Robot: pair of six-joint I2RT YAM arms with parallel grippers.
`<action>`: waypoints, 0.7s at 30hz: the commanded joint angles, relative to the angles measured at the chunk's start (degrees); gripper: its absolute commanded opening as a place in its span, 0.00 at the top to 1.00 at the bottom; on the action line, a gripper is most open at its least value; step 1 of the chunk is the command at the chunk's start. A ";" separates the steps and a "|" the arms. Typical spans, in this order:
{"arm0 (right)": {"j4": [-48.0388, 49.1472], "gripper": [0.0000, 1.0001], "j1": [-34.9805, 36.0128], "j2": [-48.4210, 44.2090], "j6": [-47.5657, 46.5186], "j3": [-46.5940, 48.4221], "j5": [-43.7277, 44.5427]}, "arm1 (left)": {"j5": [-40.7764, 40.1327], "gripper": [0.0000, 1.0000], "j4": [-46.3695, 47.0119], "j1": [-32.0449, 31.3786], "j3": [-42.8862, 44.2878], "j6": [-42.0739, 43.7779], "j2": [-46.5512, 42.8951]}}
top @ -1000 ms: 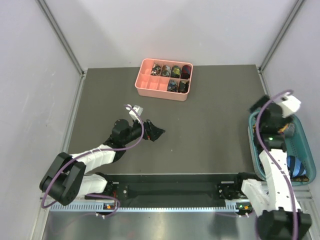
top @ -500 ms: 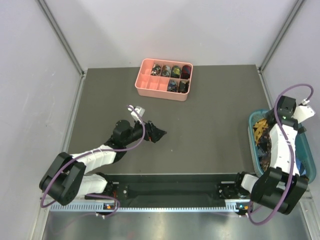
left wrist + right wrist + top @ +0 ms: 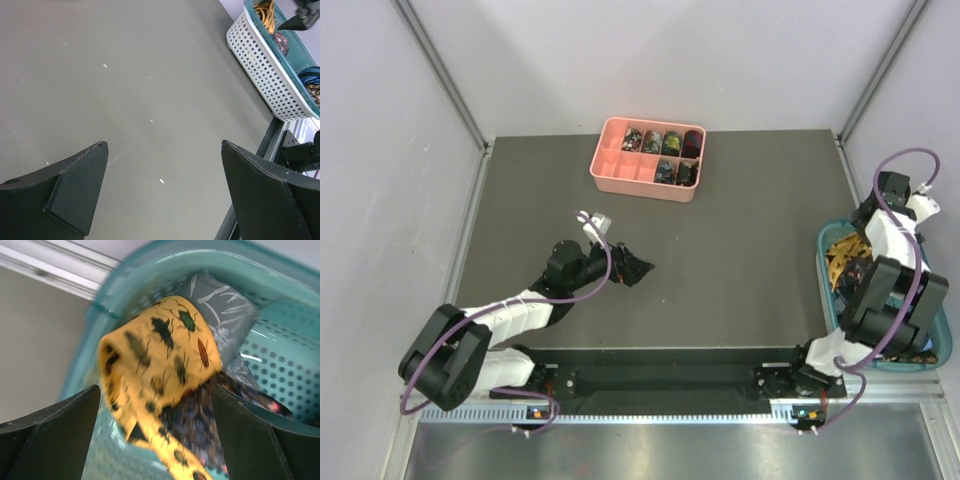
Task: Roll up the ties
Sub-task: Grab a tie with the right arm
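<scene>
Loose ties lie heaped in the teal basket (image 3: 825, 290) at the table's right edge. In the right wrist view a golden-yellow tie (image 3: 160, 355) with dark insect marks lies on top of a dark floral tie (image 3: 220, 425) and a grey one (image 3: 220, 305). My right gripper (image 3: 156, 390) hangs open just over them, one finger on each side of the yellow tie, and the view is blurred. From above, the right gripper (image 3: 857, 238) is over the basket's far end. My left gripper (image 3: 635, 268) is open low over bare table, with nothing between its fingers (image 3: 85, 175).
A pink compartment tray (image 3: 620, 175) at the back middle holds several rolled ties (image 3: 665, 143) in its right compartments. The left wrist view shows the white perforated basket wall (image 3: 265, 65) and the table's near rail (image 3: 275, 135). Grey walls enclose the table.
My right arm has come down over the basket, its wrist now at the basket's far end with the gripper pointing down at the ties. The left arm has not moved.
</scene>
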 commanded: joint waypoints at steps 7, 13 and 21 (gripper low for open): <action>4.22 0.55 -2.48 9.00 3.34 4.72 2.90 | -0.57 0.01 1.36 -0.64 2.36 1.98 -0.16; 0.80 1.00 5.15 1.72 1.24 6.12 15.73 | -1.10 0.01 0.13 -1.51 2.80 3.56 -1.04; -0.09 1.00 16.24 -13.56 -6.74 5.95 17.87 | -2.07 0.01 -1.10 -2.13 2.72 4.36 -2.71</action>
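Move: The yellow tie with the insect print lies in the teal basket, its folded end almost straight under the right hand's open fingers: about 6 cm below, 1 cm back and level sideways. The black floral tie is some 7 cm back and 8 cm below, straight back from that hand, and the grey tie is about 6 cm to its right, 3 cm back and 8 cm below. From the left hand the yellow tie lies roughly 46 cm to the right, 3 cm ahead and 7 cm lower. The open right hand drops about 5 cm into the basket with a slight drift to the right, and its fingers shut on the folded end of the yellow tie, pinching the cloth between the pads. Keeping the pinch, the hand turns back up and lifts some 12 cm out of the low point, swinging about 5 cm left and a little forward while the fingers tilt up by roughly 15 to 20 degrees from their steep downward slant. ##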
